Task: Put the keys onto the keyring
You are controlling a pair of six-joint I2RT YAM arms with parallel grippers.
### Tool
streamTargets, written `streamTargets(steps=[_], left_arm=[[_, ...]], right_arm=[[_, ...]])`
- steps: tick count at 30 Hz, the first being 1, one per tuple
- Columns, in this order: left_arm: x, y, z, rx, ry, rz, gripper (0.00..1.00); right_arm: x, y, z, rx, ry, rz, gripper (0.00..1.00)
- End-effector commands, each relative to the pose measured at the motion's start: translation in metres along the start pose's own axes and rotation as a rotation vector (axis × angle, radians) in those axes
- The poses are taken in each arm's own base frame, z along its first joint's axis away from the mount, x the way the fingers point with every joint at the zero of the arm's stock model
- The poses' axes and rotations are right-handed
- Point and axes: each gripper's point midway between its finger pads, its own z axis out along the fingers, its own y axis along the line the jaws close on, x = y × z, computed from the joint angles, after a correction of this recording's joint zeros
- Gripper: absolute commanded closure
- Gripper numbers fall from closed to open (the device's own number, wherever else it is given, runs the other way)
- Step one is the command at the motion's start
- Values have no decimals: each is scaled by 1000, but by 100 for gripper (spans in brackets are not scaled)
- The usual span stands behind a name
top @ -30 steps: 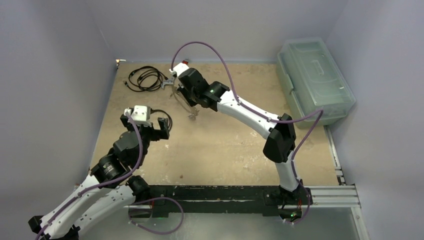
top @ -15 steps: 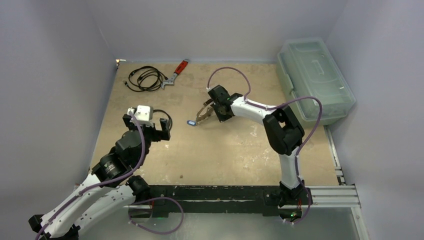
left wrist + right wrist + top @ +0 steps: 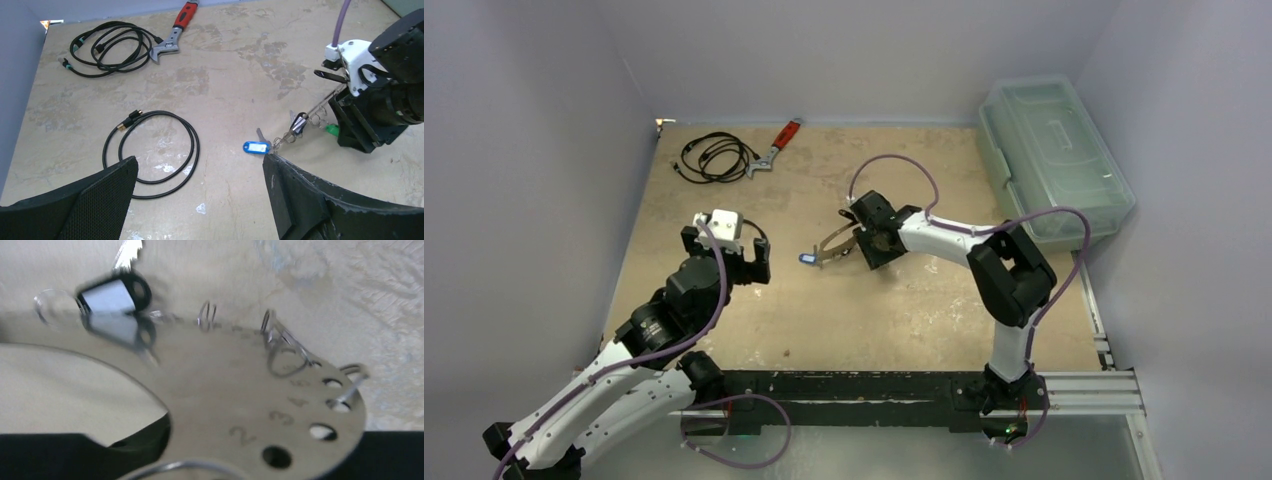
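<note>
The keyring [image 3: 832, 246] is a thin grey metal loop that slants from the table up into my right gripper [image 3: 864, 238], which is opening at its upper end. In the left wrist view the keyring [image 3: 312, 108] shows edge-on. A blue-tagged key [image 3: 256, 147] lies on the table at its low end, a dark key [image 3: 299, 122] hangs midway, and a green tag [image 3: 331, 130] sits by the right gripper. Close up, the keyring plate [image 3: 235, 390] has numbered holes, and the dark, white-faced tag [image 3: 112, 295] dangles. My left gripper [image 3: 200, 165] is open, high, just short of the blue key [image 3: 806, 259].
A red-handled wrench [image 3: 776, 145] and a coiled black cable [image 3: 714, 155] lie at the far left. Another black cable loop [image 3: 150, 147] lies under the left gripper. A clear lidded plastic box [image 3: 1049, 160] stands along the right edge. Grey walls close in the left and back.
The right arm swung from beside the wrench down to the table's middle with the keyring, lowering the blue key onto the table. The left arm crept forward and right.
</note>
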Motion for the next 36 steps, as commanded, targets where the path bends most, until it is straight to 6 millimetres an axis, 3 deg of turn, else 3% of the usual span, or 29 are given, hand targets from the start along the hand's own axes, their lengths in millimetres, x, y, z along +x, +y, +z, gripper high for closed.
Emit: streamTargets(steps=[1, 3, 4, 5, 10, 14, 18, 24, 27, 32, 36], left_arm=[[-7, -3, -1, 20, -15, 1, 6], [-7, -2, -1, 13, -15, 2, 6], [-7, -2, -1, 13, -16, 0, 6], [-7, -2, -1, 12, -17, -1, 6], [-5, -1, -1, 9, -10, 4, 6], [-6, 2, -2, -6, -12, 0, 6], [-5, 2, -1, -7, -10, 0, 6], [-8, 2, -1, -24, -27, -89, 1], [-7, 9, -1, -71, -38, -139, 1], [-4, 9, 4, -90, -21, -87, 1], [2, 10, 12, -123, -1, -46, 1]], right_arm=[[6, -1, -31, -30, -36, 61, 39], [1, -7, -50, -20, -83, 87, 11], [-2, -10, -60, -14, -105, 99, 3], [-8, -10, -73, -26, -135, 109, 1], [-39, -13, -115, -44, -243, 133, 1], [-69, -18, -124, -24, -354, 170, 1], [-86, -20, -133, -23, -451, 210, 1], [-79, -6, -146, -159, -580, 260, 5], [-71, -9, -154, -184, -666, 272, 5], [-65, -45, -177, -63, -858, 315, 2], [-52, -80, -183, 107, -908, 366, 1]])
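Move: The right hand is right at the table, holding the keyring plate, already starting to loosen, tipped on edge by its right end; the plate's middle lies about 5 cm to its left and some 1 cm back. The blue tag rests roughly 10 cm left and 4 cm back, the cable ring about 22 cm left and 2 cm back, and the wrench some 16 cm left and 18 cm ahead. From the left hand, the keyring is around 9 cm ahead, 17 cm to the right and 23 cm below. The right hand goes on opening its barely parted fingers to full width and lets go of the keyring plate, slipping some 3 cm back and 2 cm right off its edge before climbing straight away from it, about 16 cm up in all. As it rises it sways slightly forward and back again, then drifts right to end about 5 cm right of its start, the fingertips swinging up from steeply down towards forward by about 35 degrees while the hand's left side lifts. ##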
